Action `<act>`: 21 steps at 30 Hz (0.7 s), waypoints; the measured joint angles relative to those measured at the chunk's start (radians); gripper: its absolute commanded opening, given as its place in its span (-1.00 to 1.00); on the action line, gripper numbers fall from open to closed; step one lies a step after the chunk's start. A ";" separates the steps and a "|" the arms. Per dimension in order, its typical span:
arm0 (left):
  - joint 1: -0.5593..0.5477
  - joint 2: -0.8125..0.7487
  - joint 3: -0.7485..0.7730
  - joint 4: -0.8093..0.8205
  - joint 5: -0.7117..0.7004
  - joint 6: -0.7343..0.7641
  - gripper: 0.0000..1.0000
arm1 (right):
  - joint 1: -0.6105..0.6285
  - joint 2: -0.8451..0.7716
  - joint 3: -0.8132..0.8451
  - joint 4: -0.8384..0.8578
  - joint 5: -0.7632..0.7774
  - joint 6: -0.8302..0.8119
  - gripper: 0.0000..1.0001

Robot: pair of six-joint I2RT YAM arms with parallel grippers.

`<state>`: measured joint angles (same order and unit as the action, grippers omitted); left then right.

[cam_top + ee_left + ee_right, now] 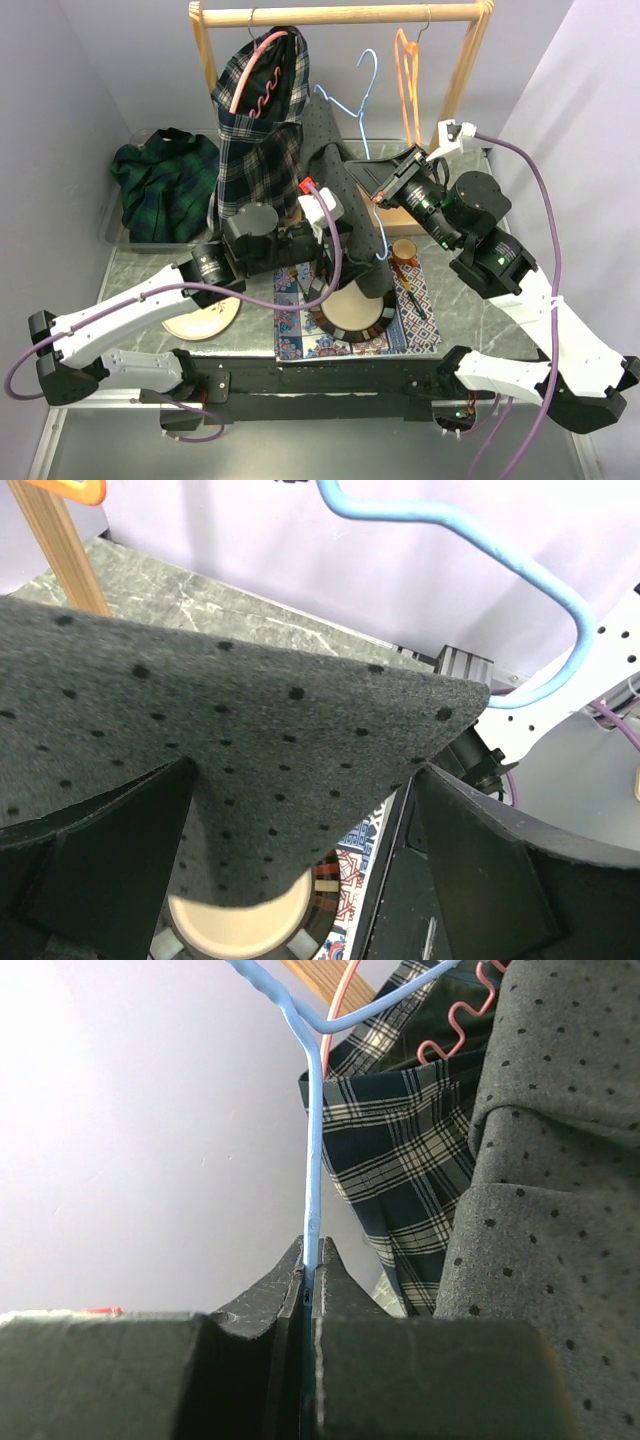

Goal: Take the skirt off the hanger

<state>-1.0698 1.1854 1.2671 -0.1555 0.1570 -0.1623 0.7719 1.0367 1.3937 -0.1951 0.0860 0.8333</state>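
The skirt (338, 185) is grey felt with black dots and hangs in the middle, in front of the rack. The light blue wire hanger (366, 88) rises beside it, its hook below the rod. My right gripper (312, 1258) is shut on the hanger (314, 1150). In that view the skirt (545, 1210) hangs just to the right. My left gripper (305, 780) is wide open, and a fold of the skirt (230, 720) drapes down between its fingers (100, 865). The hanger (545, 580) curves above. I cannot tell where skirt and hanger still touch.
A plaid skirt (262, 120) on a pink hanger and an orange hanger (405, 65) hang on the wooden rack (340, 14). A tray holding a green plaid garment (165, 180) sits at the back left. Below lie a patterned mat (415, 325), round dark-rimmed plate, cream-yellow plate (205, 320) and small cup (403, 250).
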 measured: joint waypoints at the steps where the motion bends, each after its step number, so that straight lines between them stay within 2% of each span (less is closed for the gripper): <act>1: -0.009 -0.001 -0.003 0.000 -0.014 0.001 0.94 | 0.004 0.000 0.000 0.000 0.003 0.002 -1.00; 8: -0.051 0.008 -0.003 0.001 -0.121 0.010 0.98 | 0.014 0.000 0.000 0.002 0.035 0.008 -1.00; 9: -0.058 0.011 -0.003 0.002 -0.140 0.012 0.92 | 0.014 0.000 0.000 0.001 0.038 0.008 -1.00; 11: -0.067 0.016 -0.003 0.005 -0.167 0.018 0.54 | 0.014 0.000 0.000 0.001 0.042 0.008 -1.00; 12: -0.071 0.019 -0.003 0.012 -0.182 0.024 0.03 | 0.014 0.000 0.000 0.002 0.042 0.008 -1.00; 14: -0.073 0.024 -0.004 0.024 -0.202 0.028 -0.42 | 0.014 0.000 0.000 0.003 0.042 0.008 -1.00; 15: -0.074 0.024 -0.004 0.028 -0.212 0.034 -0.86 | 0.014 0.000 0.000 0.003 0.043 0.007 -1.00; 16: -0.076 0.024 -0.004 0.032 -0.220 0.039 -0.98 | 0.014 0.000 0.000 0.002 0.045 0.006 -1.00; 21: -0.084 0.015 -0.004 0.023 -0.255 0.045 -0.98 | 0.014 -0.001 0.000 -0.003 0.082 -0.029 -1.00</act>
<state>-1.1538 1.2003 1.2629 -0.1322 -0.0978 -0.1173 0.7860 1.0355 1.3937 -0.1982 0.1684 0.8047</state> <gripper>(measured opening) 0.022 0.031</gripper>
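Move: The grey dotted skirt is just beyond the left hand's open fingers. Its middle lies about 8 cm forward and 3 cm right of that hand, roughly level, with its lower near end right between the fingertips. The blue hanger's middle is some 14 cm ahead, 5 cm right and 5 cm higher; the dark-rimmed plate is about 28 cm below and 5 cm right, level fore and aft. From the right hand, the skirt's middle is roughly 3 cm back, 4 cm left and 7 cm lower. The left hand, its fingers pointing right around the near end of the skirt, eases only about 1.5 cm forward while it swings some 10 degrees counter-clockwise, then snaps from wide open to shut to pinch the cloth close to the hanger's near end. Meanwhile the right hand keeps its shut grip on the blue hanger and holds it almost in place, drifting barely 1 cm forward and to the right near the end. ##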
